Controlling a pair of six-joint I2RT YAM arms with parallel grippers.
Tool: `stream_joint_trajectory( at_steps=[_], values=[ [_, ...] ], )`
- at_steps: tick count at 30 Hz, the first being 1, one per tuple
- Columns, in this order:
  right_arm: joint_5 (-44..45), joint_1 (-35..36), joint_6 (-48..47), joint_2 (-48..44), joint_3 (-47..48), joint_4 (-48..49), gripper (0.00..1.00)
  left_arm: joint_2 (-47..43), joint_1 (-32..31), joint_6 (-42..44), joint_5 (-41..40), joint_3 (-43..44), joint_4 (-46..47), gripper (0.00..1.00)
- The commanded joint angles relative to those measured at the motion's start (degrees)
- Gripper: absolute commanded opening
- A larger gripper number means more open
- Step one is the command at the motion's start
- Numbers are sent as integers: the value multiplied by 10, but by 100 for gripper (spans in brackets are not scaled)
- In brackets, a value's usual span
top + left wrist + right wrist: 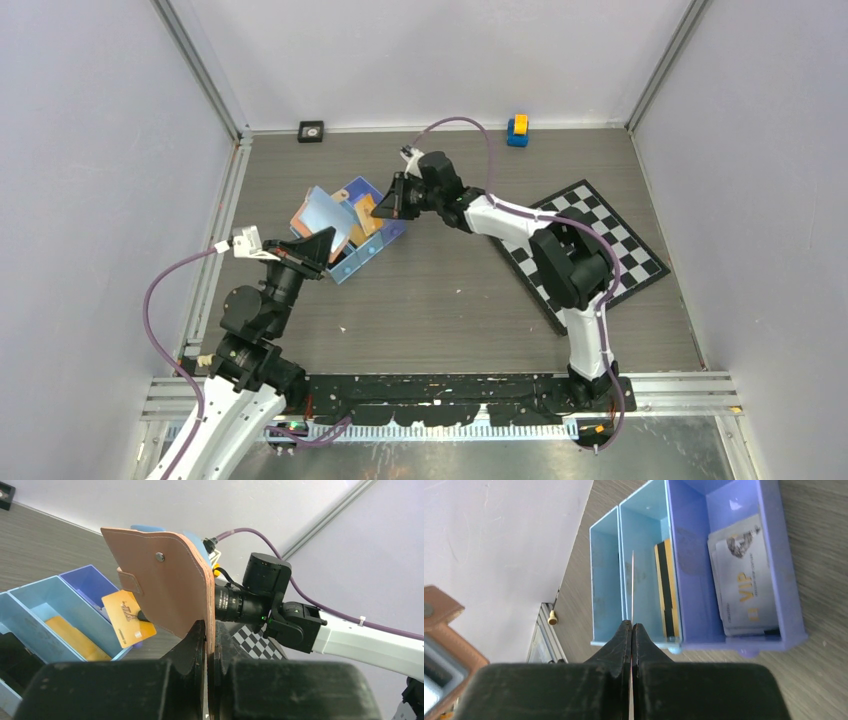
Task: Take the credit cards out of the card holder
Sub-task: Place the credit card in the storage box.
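Note:
My left gripper (210, 640) is shut on the lower edge of the tan card holder (165, 590), which stands upright and open above the table, its snap stud showing. In the top view the card holder (322, 218) hangs over the left end of the blue tray (372, 250). My right gripper (631, 627) is shut on an orange credit card (127, 617), seen edge-on (632, 587) in its own view, just beside the holder and above the tray. Another orange card (666, 590) lies in a light blue compartment. Pale cards (744, 585) lie in the purple-blue one.
A checkered board (590, 250) lies under the right arm at the right. At the back wall stand a small black square object (311, 131) and a yellow and blue toy (517, 129). A metal rail (222, 230) runs along the left edge.

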Motion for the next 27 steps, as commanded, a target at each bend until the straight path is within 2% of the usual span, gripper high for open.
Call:
stream_joint_trajectory(
  at_steps=[1,5,11,19,27],
  values=[
    [1,19,-46,41,85,-51,1,-5,1,6,-20,0,21,0],
    [-11,29,-68,90,146,-77,0,-7,1,6,-20,-2,22,0],
    [-15,41,-145,138,226,-202,1,-2,1,-1,-9,-5,26,0],
    [-13,46,-165,125,206,-222,0,5,1,-3,-1,-6,29,0],
    [11,51,-192,68,142,-223,0,4,1,-3,3,-9,34,0]
  ],
)
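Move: The right hand, pinching the gold credit card, has the storage box's middle light-blue compartment about 6 cm to its left, 2 cm ahead and 11 cm below. At that same depth, the purple compartment lies some 6 cm ahead and 3 cm left, and the outer blue compartment 11 cm left and 3 cm back. From the left hand, which holds the card holder, the middle compartment is roughly 17 cm straight ahead and 24 cm below. The right arm carries the held card about 4 cm left, then 6 cm down into the middle compartment. ##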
